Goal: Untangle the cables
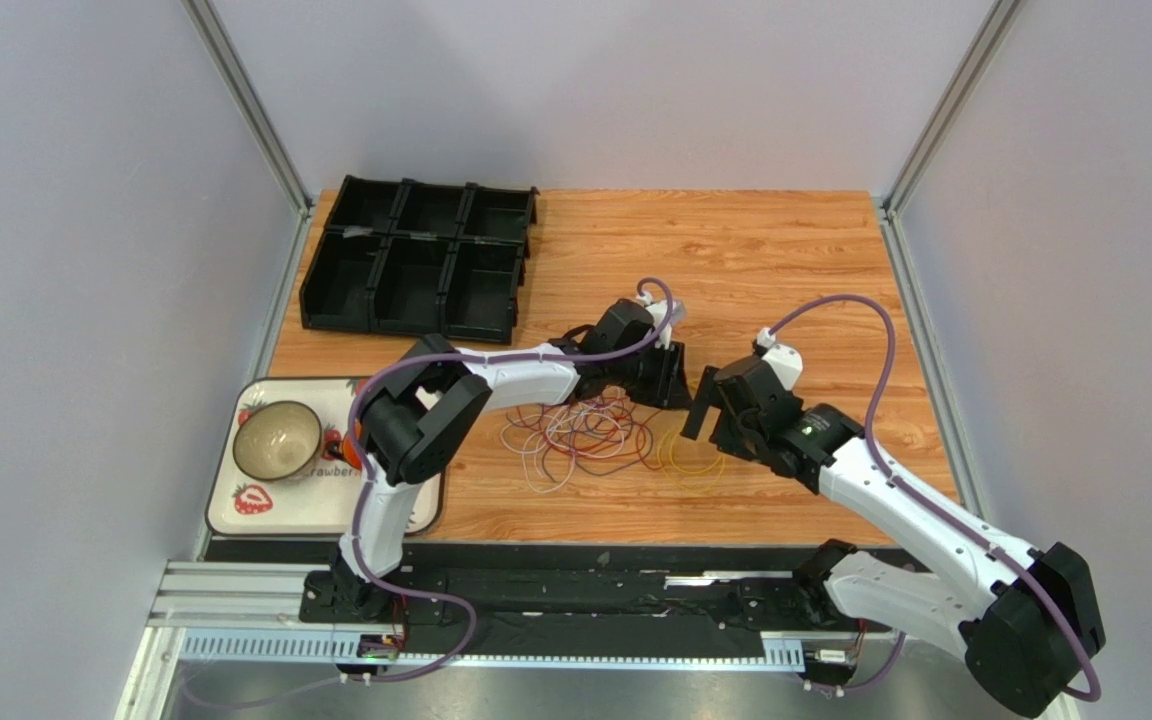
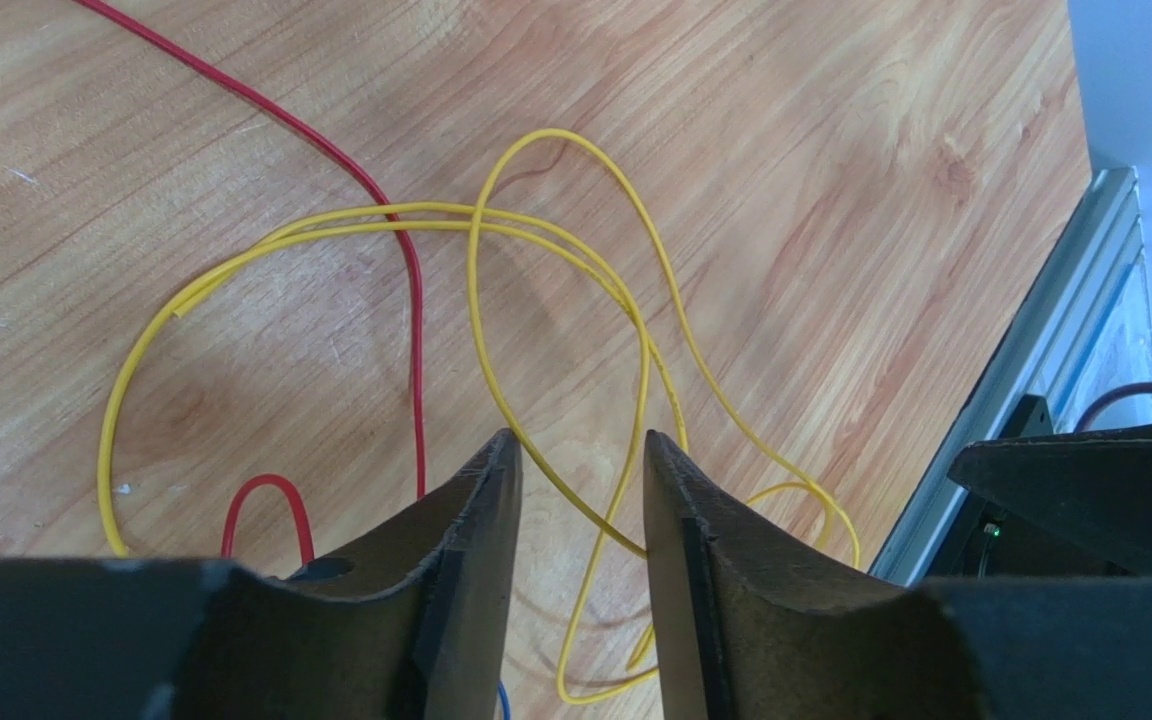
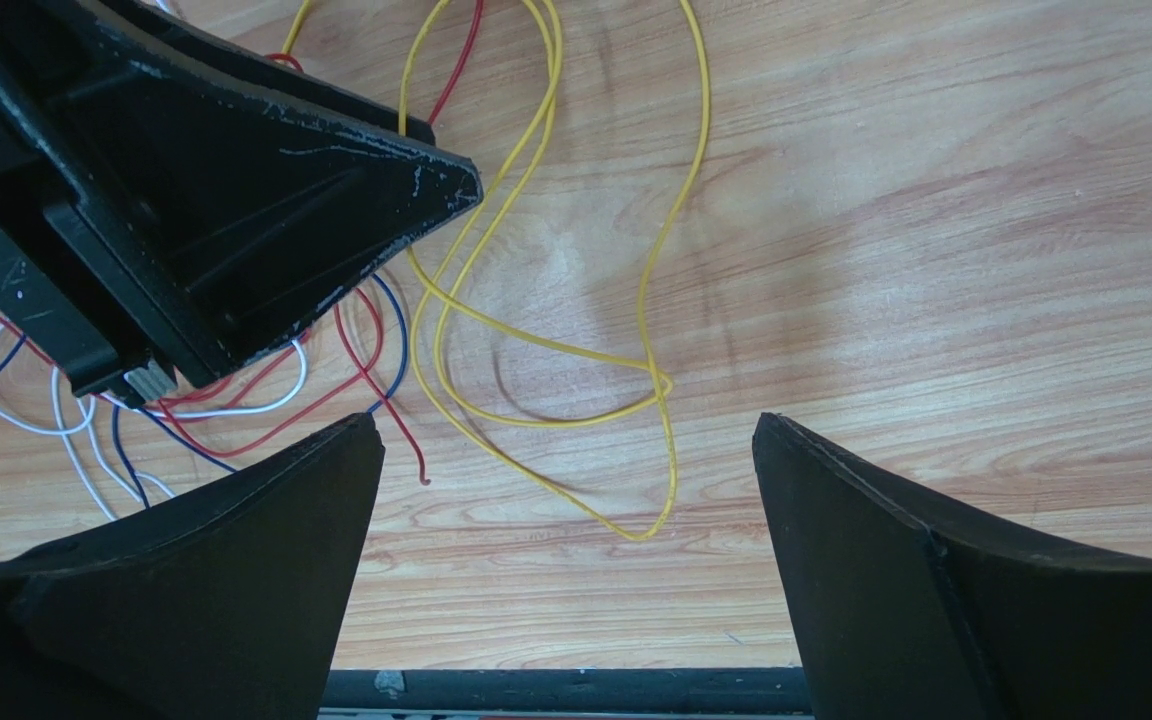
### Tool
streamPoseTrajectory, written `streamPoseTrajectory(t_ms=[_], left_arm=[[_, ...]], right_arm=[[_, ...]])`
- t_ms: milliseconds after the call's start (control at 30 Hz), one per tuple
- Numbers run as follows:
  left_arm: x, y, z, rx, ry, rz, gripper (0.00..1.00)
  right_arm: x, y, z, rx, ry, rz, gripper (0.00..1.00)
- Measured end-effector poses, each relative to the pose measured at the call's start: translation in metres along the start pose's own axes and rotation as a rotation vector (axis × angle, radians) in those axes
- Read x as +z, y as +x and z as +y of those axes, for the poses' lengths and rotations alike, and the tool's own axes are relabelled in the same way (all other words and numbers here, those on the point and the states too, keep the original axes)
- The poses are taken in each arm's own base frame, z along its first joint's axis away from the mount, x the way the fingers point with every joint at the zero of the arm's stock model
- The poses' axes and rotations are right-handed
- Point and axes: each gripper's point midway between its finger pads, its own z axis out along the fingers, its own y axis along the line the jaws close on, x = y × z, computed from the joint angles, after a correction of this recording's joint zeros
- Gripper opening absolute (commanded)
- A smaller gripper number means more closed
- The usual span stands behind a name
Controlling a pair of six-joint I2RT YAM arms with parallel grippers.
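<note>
The cables (image 1: 593, 435) lie in a loose heap of red, white, blue and yellow loops on the wooden table. A yellow cable (image 1: 692, 455) spreads at the heap's right side. My left gripper (image 1: 668, 393) hangs low over it, open. In the left wrist view the left gripper (image 2: 581, 438) has a gap between its jaws, and a yellow cable (image 2: 642, 330) runs slack through that gap beside a red cable (image 2: 414, 300). My right gripper (image 3: 567, 423) is wide open just above the table, with yellow loops (image 3: 537, 342) ahead of it and nothing between its jaws.
A black compartment box (image 1: 417, 255) stands at the back left. A strawberry-print tray (image 1: 387, 503) with a bowl (image 1: 277, 440) sits at the near left. The table's dark front edge (image 3: 567, 690) runs just below the right gripper. The two grippers are close together.
</note>
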Motion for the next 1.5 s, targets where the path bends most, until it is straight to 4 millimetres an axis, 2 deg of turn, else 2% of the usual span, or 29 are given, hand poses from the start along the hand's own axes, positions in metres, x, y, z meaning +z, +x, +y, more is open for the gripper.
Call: streamPoseTrajectory(t_ms=[133,200,467,633,733,867,1033,1100,1200,1300,1400,1500], left_arm=[[-0.009,-0.005,-0.004,0.004,-0.008,-0.008,0.53],[-0.016,-0.012,-0.008,0.009,-0.012,-0.024,0.60],[-0.049,-0.043,-0.026,0.046,-0.017,-0.108,0.64],[-0.066,-0.048,-0.020,0.040,-0.068,-0.123,0.65],[-0.084,-0.047,-0.015,0.042,-0.118,-0.120,0.66],[-0.131,-0.043,-0.015,0.057,-0.190,-0.139,0.68],[-0.218,-0.036,-0.036,0.084,-0.219,-0.230,0.69],[-0.260,-0.028,-0.047,0.096,-0.215,-0.288,0.70],[-0.306,-0.014,-0.054,0.104,-0.214,-0.342,0.70],[-0.339,0.003,-0.051,0.102,-0.241,-0.371,0.70],[-0.357,0.020,-0.043,0.095,-0.281,-0.371,0.70],[-0.367,0.037,-0.030,0.092,-0.324,-0.361,0.69]], right_arm=[[-0.002,-0.003,0.001,0.015,-0.004,-0.014,1.00],[-0.004,-0.007,0.002,0.024,-0.007,-0.026,1.00],[-0.006,-0.018,0.006,0.059,-0.004,-0.049,1.00],[-0.001,-0.019,0.004,0.078,0.025,-0.034,1.00],[0.004,-0.020,0.003,0.088,0.049,-0.019,1.00],[0.014,-0.020,0.004,0.101,0.080,0.013,1.00],[0.033,-0.014,0.002,0.098,0.133,0.070,1.00],[0.043,-0.010,0.001,0.097,0.155,0.097,1.00],[0.052,-0.006,-0.001,0.101,0.170,0.120,1.00],[0.061,-0.003,0.000,0.101,0.171,0.138,1.00],[0.072,0.001,0.002,0.096,0.179,0.160,0.99],[0.080,0.006,0.003,0.089,0.179,0.182,0.94]])
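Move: The yellow cable's loose loops lie under the right hand, about 3 cm ahead, 2 cm left and 8 cm down. From the left hand they lie some 2 cm back, 3 cm left and 5 cm below. The red, white and blue tangle sits roughly 19 cm left and 1 cm ahead of the right hand; the tray is about 51 cm left of the left hand and 6 cm back. The open right sinks about 6 cm and forward towards yellow cable while left swings up, 27 cm left. ##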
